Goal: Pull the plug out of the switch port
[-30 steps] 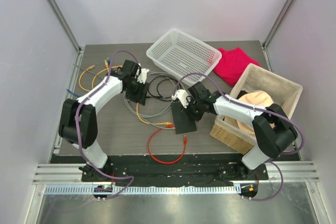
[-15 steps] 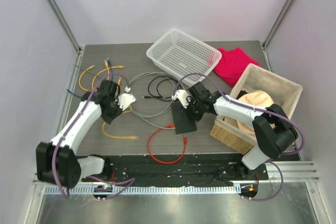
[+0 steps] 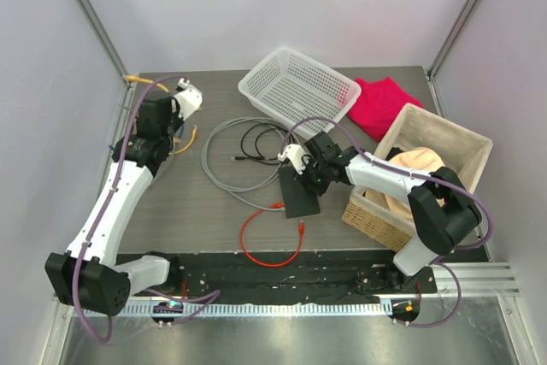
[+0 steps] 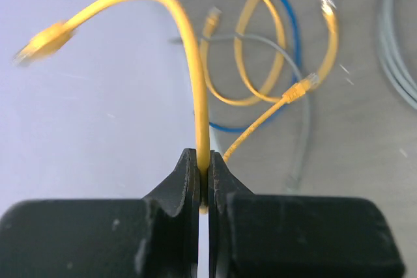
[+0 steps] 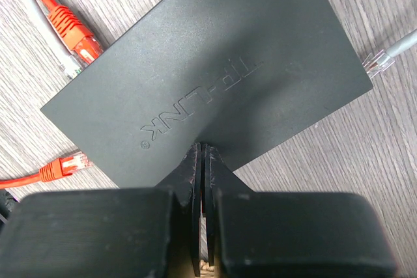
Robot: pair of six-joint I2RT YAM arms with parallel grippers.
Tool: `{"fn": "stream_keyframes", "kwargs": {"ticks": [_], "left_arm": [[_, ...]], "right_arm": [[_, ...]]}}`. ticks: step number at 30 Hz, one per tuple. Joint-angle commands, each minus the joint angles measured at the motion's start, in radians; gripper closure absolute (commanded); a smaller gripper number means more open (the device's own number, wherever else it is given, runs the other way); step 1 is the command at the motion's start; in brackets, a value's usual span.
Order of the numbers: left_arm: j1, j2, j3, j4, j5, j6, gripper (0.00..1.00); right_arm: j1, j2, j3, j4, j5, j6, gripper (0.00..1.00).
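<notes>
The switch (image 3: 301,197) is a flat black box near the table's middle, its top filling the right wrist view (image 5: 208,76). My right gripper (image 3: 302,179) is shut, its tips (image 5: 205,151) resting on the switch's top near one edge. A red plug (image 5: 71,27) and a grey plug (image 5: 65,63) lie against one edge of the switch; whether they sit in ports I cannot tell. My left gripper (image 3: 164,98) is raised at the far left, shut (image 4: 203,167) on a yellow cable (image 4: 195,76). That cable's plug (image 4: 42,40) hangs free in the air.
A white mesh basket (image 3: 299,87) and a red cloth (image 3: 385,104) lie at the back. A box (image 3: 444,138) holding a peach object stands on the right. Grey and black cable loops (image 3: 231,156), a red cable (image 3: 265,245) and yellow and blue cables (image 4: 260,63) lie around.
My left gripper closed on the yellow cable and swung from left of the table's middle to the far left, lifting the cable away from the switch. The right arm stayed put.
</notes>
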Motion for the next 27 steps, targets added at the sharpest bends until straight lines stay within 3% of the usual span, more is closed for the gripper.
{"fn": "stream_keyframes", "kwargs": {"ticks": [1,3,4,5,7,12,17,20,21,22,25,27], "left_arm": [[0.003,0.071,0.066,0.228,-0.148,0.156,1.0],[0.003,0.182,0.014,0.31,-0.259,0.358,1.0],[0.004,0.239,-0.003,0.397,-0.385,0.428,0.77],[0.009,0.285,-0.038,0.451,-0.426,0.508,0.58],[0.009,0.382,-0.049,0.493,-0.43,0.494,0.28],[-0.049,0.393,0.021,0.409,-0.293,0.267,0.23],[-0.077,0.312,0.229,0.085,-0.025,-0.092,0.21],[-0.078,0.287,0.319,-0.088,0.281,-0.27,0.19],[-0.08,0.281,0.322,-0.14,0.498,-0.296,0.19],[-0.083,0.276,0.317,-0.162,0.606,-0.318,0.19],[-0.097,0.276,0.256,-0.225,0.997,-0.356,0.23],[-0.109,0.298,0.175,-0.218,1.128,-0.394,0.26]], "right_arm": [[0.005,0.042,-0.011,-0.033,0.04,-0.013,0.99],[0.006,0.042,-0.009,-0.032,0.043,-0.016,0.99],[0.006,0.041,-0.008,-0.033,0.042,-0.016,0.99],[0.006,0.039,-0.009,-0.033,0.043,-0.016,0.99],[0.006,0.039,-0.008,-0.033,0.046,-0.019,0.99],[0.008,0.018,-0.017,-0.036,0.054,-0.022,0.99],[0.008,-0.014,-0.06,-0.035,0.057,-0.027,0.99],[0.008,-0.017,-0.084,-0.036,0.051,-0.027,0.99],[0.008,-0.019,-0.091,-0.036,0.052,-0.028,0.99],[0.008,-0.017,-0.094,-0.035,0.051,-0.027,0.99],[0.008,-0.014,-0.092,-0.035,0.062,-0.042,0.99],[0.006,-0.014,-0.088,-0.035,0.069,-0.048,0.99]]}}
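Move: My left hand holds a yellow cable by its middle, high over the table. The heap of pulled yellow and blue cables it goes to lies about 15 cm ahead, 10 cm to the left and 23 cm below. To the right at table height are the grey cable loop (6 ahead, 21 right), the black cable's plug (4 ahead, 19 right) and the switch (7 back, 40 right). From my right hand, the switch's middle is 4 cm left, 2 ahead and just below. I swing my left hand about 8 cm forward and slightly up, open the fingers wide to let the yellow cable go over the heap, and dip some 12 cm. Then I climb back and sweep right about 20 cm, drawing back a little at the end and rolling the hand's left side down, to come high over the grey loop and the black plug. My right hand stays on the switch with its fingers shut. ##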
